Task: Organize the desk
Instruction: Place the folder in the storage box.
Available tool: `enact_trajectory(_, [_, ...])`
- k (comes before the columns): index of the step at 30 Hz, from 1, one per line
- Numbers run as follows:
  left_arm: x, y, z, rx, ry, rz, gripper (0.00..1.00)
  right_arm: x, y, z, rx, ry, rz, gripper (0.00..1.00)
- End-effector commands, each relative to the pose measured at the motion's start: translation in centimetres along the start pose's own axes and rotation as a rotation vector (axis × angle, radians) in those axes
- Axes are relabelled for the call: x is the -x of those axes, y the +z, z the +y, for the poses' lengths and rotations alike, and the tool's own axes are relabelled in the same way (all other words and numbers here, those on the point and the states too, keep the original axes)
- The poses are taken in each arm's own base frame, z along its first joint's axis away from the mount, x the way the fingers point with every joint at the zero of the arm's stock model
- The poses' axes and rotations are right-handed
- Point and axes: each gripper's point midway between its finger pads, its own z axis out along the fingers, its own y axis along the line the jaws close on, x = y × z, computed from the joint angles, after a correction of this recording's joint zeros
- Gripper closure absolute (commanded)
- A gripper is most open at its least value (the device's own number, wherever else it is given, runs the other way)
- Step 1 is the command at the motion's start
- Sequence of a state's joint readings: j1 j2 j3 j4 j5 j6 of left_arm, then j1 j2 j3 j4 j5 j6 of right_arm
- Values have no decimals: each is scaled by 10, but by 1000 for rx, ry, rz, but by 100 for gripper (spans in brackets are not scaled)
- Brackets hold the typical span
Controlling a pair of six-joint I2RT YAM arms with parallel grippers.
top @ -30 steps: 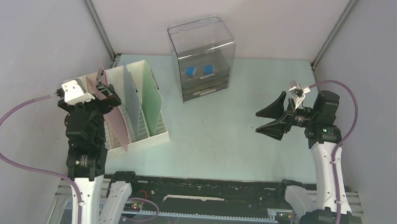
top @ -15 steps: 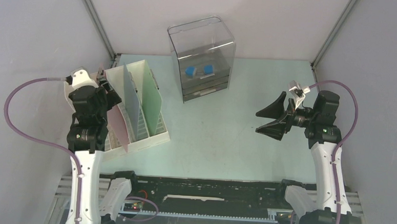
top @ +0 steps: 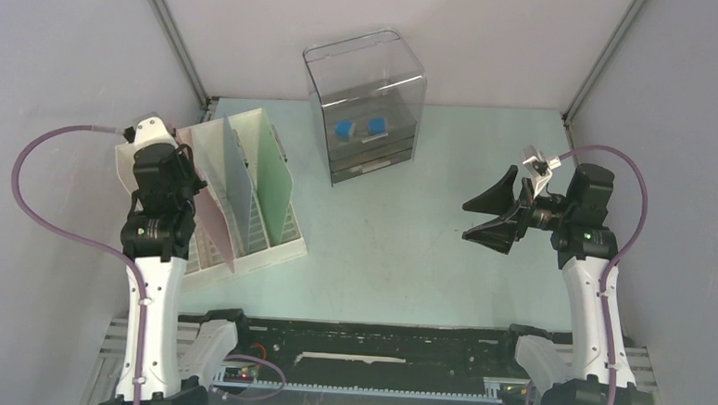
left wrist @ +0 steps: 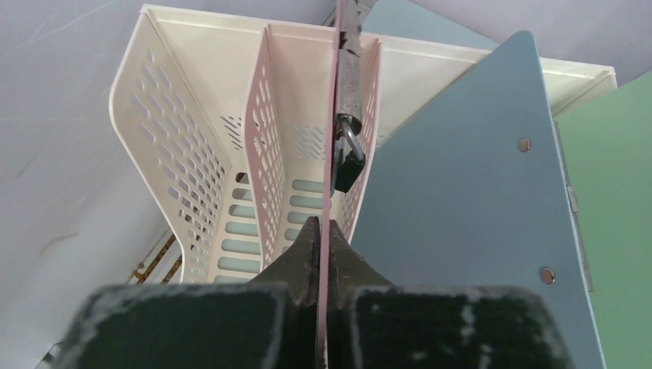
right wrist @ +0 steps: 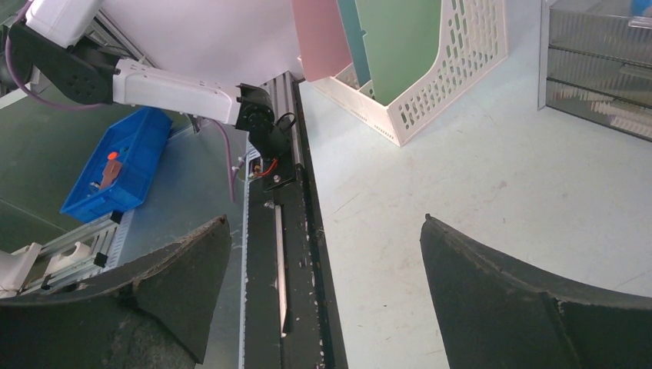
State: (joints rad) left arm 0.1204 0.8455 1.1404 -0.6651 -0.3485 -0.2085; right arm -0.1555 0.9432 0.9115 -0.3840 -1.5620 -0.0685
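The desk (top: 409, 233) is a pale mint-green tabletop. At its left a white slotted file rack (top: 279, 240) holds three upright clipboards: pink (top: 213, 223), blue-grey (top: 231, 182) and green (top: 276, 175). My left gripper (top: 188, 180) is over the rack's second slot from the left, shut on the pink clipboard. In the left wrist view the pink clipboard (left wrist: 330, 207) shows edge-on, pinched in my left gripper (left wrist: 319, 231), with its metal clip (left wrist: 350, 77) further along. My right gripper (top: 489, 214) hovers wide open over the desk's right side, holding nothing.
A clear plastic drawer box (top: 365, 110) with blue items inside stands at the back centre. A black rail (right wrist: 292, 231) runs along the desk's front edge. Grey walls enclose the left, back and right. A blue bin (right wrist: 123, 165) sits off the desk beyond the rail.
My left wrist turned and shifted slightly left over the rack, and its jaws closed from wide open onto the pink clipboard's edge. The right arm has not moved.
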Motion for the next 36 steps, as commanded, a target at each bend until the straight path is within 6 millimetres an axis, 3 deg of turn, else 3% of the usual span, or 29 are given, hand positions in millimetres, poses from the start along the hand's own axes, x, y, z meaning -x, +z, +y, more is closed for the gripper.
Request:
enact_trajectory(1, [36,-16,10,18,4,-150,100,3,-3,28,146,-10,-1,0])
enact_trajectory(6, [65,-45,13,-29,-31,-364,100,3,-2,29,148,-12,0,0])
enact_trajectory(10, [69,-52,10,-74,-5,-481,100,3,-3,29,146,-15,-1,0])
enact_trajectory(17, [43,-37,-2,-139,102,-540,100,3,-3,29,145,-18,-1,0])
enact_trajectory(27, [10,-22,0,-134,130,-519,100,3,-3,30,143,-20,-2,0])
enact_trajectory(29, [5,-20,2,-128,120,-505,91,3,-3,30,143,-20,-1,0])
enact_trajectory(34, [-2,-20,4,-123,88,-461,47,3,-3,30,142,-20,-2,0])
enact_trajectory(36, [2,-25,3,-132,65,-454,34,3,-3,30,142,-20,-2,0])
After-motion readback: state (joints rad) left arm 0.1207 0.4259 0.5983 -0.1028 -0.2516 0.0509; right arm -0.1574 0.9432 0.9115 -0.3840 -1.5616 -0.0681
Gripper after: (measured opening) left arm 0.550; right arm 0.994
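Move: The left hand already pinches the upright pink folder by its upper edge; the folder's middle lies about 12 cm below and 4 cm ahead. Its slot in the storage box, second from the left, centres some 3 cm ahead and 19 cm below the hand. The blue folder is about 9 cm to the right and 5 cm ahead, the green one roughly 17 cm right and 7 cm ahead. From the idle right hand the pink folder lies some 60 cm left, 11 cm farther out and 12 cm below. Up and back by about 5 cm goes the left hand first, fingers shut on the pink folder; then it comes down about 7 cm and slightly forward, lowering the folder into its slot. The fingers tip up some 20 degrees to nearly level as the hand rolls left side up. At the bottom they open about halfway and let go, the hand easing up slightly. ##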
